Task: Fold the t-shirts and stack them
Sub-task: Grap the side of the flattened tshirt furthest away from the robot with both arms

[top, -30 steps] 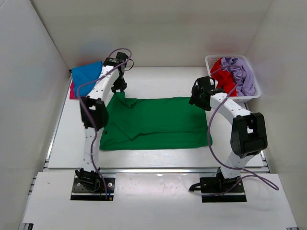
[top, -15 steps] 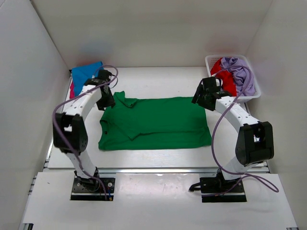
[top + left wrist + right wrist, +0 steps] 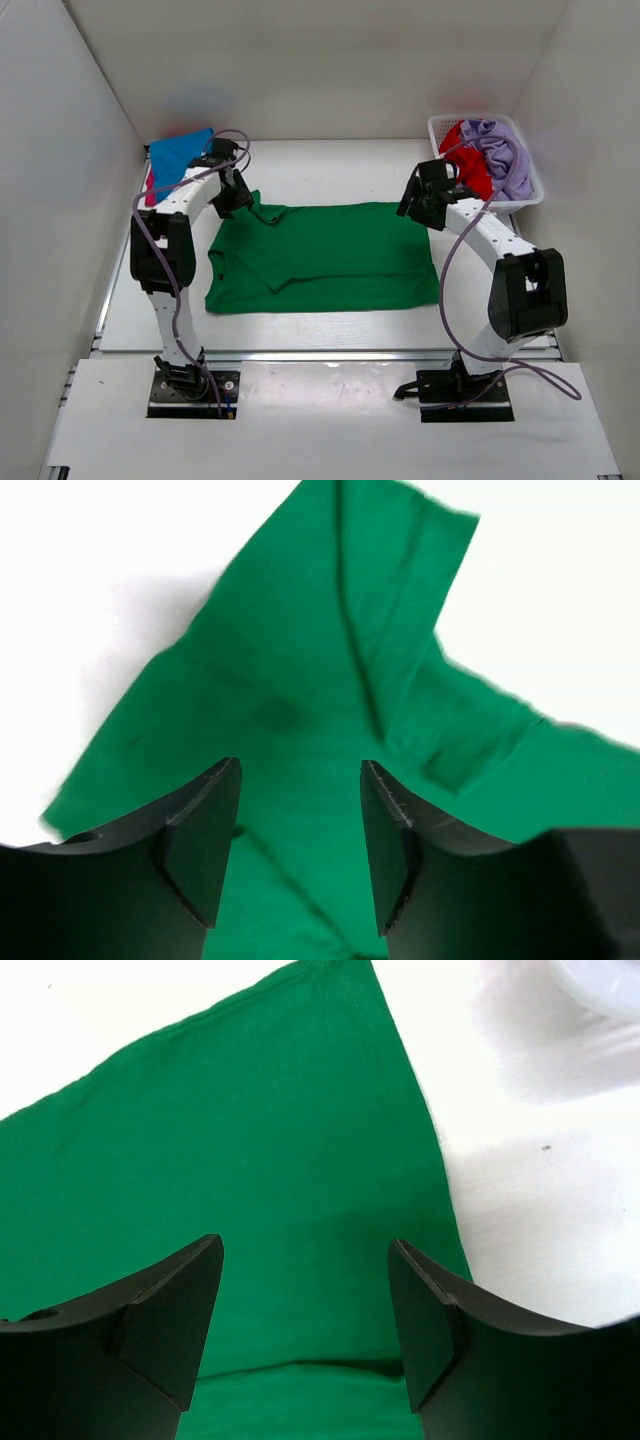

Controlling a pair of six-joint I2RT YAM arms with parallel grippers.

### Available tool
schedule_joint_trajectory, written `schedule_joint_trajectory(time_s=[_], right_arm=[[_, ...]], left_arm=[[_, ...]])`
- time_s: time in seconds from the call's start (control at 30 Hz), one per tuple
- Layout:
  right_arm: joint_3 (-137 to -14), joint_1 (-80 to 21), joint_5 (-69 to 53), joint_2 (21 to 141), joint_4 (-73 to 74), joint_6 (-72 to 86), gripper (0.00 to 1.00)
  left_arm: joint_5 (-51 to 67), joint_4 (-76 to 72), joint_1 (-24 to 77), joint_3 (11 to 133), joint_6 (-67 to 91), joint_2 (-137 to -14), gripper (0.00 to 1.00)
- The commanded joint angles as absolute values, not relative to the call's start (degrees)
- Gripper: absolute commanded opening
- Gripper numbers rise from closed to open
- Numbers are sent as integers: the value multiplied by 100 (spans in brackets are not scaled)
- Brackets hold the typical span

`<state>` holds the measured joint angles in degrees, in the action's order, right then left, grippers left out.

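Note:
A bright green t-shirt (image 3: pixel 325 255) lies spread flat in the middle of the table, partly folded, with a sleeve sticking out at its far left corner. My left gripper (image 3: pixel 232 192) hovers open over that far left corner; the left wrist view shows green cloth (image 3: pixel 300 700) between and beyond its fingers. My right gripper (image 3: pixel 418 203) hovers open over the far right corner, with the shirt's hem (image 3: pixel 380 1070) in the right wrist view. A blue t-shirt (image 3: pixel 178 152) lies on a magenta-pink one (image 3: pixel 149 190) at the far left. Red (image 3: pixel 468 165) and lilac (image 3: pixel 505 155) t-shirts fill the basket.
A white lattice basket (image 3: pixel 533 186) stands at the far right corner. White walls close in the table on the left, back and right. Bare table surface lies in front of the green shirt (image 3: pixel 320 330) and behind it (image 3: pixel 330 170).
My left arm has swung, its gripper dropping toward the shirt's far left sleeve corner. The shirt's left side has shifted slightly. My right gripper has barely moved near the far right corner.

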<state>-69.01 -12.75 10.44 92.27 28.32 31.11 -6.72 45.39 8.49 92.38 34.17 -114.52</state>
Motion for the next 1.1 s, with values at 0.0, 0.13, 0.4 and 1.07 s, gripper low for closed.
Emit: schedule_joint_trajectory(time_s=[0.0, 0.13, 0.4, 1.07], right_arm=[[-7224, -1362, 1081, 9369, 2751, 3041, 65], [-7356, -1407, 1108, 9465, 2760, 3058, 65], [-7532, -1450, 1055, 9650, 2804, 2979, 64], [-7655, -1380, 1028, 9704, 2813, 2918, 64]], left_arm=[[-580, 4035, 809, 9483, 3700, -11540, 63], [-799, 3683, 913, 9684, 3630, -11750, 61], [-1275, 3963, 1204, 11055, 3313, -12699, 59], [-1309, 4095, 1134, 11627, 3358, -13535, 59]])
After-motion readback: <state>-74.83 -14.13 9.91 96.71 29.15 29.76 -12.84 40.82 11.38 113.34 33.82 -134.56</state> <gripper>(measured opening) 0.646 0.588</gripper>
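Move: The shirt's far-left corner, where my left hand is going, lies about 10 cm ahead of it, 3 cm to its right and 6 cm lower. The folded blue shirt is some 17 cm ahead and 16 cm to its left. The far-right corner is about 11 cm ahead of my right hand, 4 cm to its right and 11 cm below; the laundry basket stands roughly 17 cm ahead and 21 cm to that hand's right. I send my left hand, open, about 10 cm forward and slightly right over the green shirt, tipping the fingers outward by some 10 degrees, then sink it about 3 cm so they come down around the far-left corner without closing. Meanwhile I ease my right hand about 2 cm forward and nearly as much left, still open and high above the cloth, drawing nearer the far edge. ##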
